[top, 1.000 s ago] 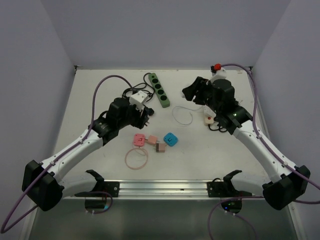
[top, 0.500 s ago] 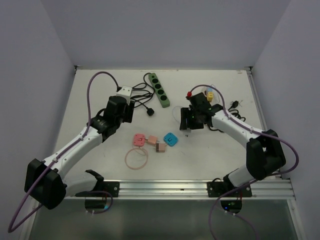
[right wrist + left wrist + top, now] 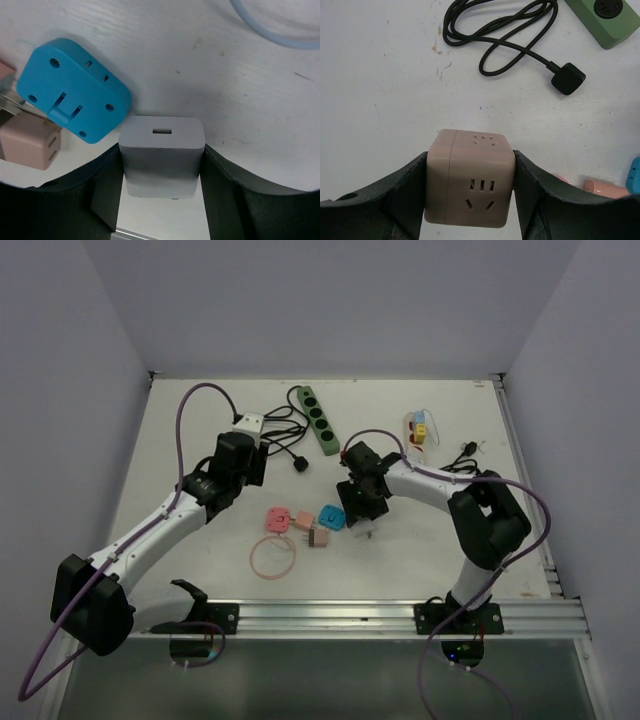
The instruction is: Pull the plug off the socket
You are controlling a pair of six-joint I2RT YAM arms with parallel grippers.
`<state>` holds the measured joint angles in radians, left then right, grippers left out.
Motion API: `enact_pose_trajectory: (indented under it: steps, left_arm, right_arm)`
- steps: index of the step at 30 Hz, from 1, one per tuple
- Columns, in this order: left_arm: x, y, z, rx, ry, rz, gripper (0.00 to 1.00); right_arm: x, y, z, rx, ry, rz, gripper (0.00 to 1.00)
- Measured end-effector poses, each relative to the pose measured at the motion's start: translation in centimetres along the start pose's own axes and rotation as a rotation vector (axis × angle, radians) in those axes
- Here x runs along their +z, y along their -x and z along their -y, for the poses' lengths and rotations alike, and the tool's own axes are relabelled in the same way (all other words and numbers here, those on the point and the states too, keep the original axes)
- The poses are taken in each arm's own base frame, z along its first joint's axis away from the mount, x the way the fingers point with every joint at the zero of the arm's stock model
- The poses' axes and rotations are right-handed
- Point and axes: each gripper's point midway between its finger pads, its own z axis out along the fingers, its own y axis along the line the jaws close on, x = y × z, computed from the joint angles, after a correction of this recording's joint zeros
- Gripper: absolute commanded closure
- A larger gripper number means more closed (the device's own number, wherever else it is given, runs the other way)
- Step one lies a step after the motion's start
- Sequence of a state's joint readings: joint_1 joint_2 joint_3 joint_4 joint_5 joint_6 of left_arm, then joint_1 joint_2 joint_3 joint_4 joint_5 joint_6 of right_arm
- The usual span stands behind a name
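Note:
My left gripper (image 3: 469, 197) is shut on a beige cube socket (image 3: 469, 180), gripped by two opposite sides, and nothing is plugged into its visible faces. In the top view the cube (image 3: 249, 424) sits at the left gripper (image 3: 247, 440) at back left. A black plug (image 3: 568, 80) on a coiled black cable (image 3: 500, 35) lies apart on the table (image 3: 300, 464). My right gripper (image 3: 162, 172) is shut on a grey USB charger block (image 3: 162, 152), low over the table centre (image 3: 364, 520).
A blue adapter (image 3: 75, 90) lies right beside the charger, with a pink adapter (image 3: 30, 142) past it. A green power strip (image 3: 318, 420) lies at the back. A pink ring (image 3: 272, 558) and pink block (image 3: 277, 520) lie in front. Small plugs (image 3: 418, 430) sit back right.
My right arm has swung from the back right down to the table centre, next to the blue adapter. My left gripper drew back left with the cube, then held still.

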<state>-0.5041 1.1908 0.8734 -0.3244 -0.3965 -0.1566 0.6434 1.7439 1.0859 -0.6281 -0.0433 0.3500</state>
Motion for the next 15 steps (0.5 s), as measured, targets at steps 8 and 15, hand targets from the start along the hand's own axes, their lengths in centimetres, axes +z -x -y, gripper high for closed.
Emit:
enact_pose_trajectory:
  steps: [8, 15]
  left_arm:
    - [0.1, -0.1, 0.0, 0.001, 0.002, -0.004, 1.00]
    - [0.2, -0.3, -0.7, -0.015, 0.023, -0.012, 1.00]
  right_arm:
    - [1.0, 2.0, -4.9, -0.074, 0.051, 0.019, 0.94]
    - [1.7, 3.6, -10.0, -0.094, 0.140, 0.072, 0.67]
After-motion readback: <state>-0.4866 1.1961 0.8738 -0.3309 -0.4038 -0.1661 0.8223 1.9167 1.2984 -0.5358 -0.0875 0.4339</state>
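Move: The right hand, low over the table with the white adapter gripped, has the blue plug about 8 cm to its left and 2 cm ahead, already against that adapter. The brown plug sits some 11 cm left and 3 cm back, the peach plug 14 cm left and 2 cm ahead, the pink plug 22 cm left and 2 cm ahead. From the left hand, the blue plug is roughly 18 cm right, 4 cm back and 14 cm below. The right hand sweeps left about 11 cm, low over the table, its gripped white adapter pushing the blue plug along. ##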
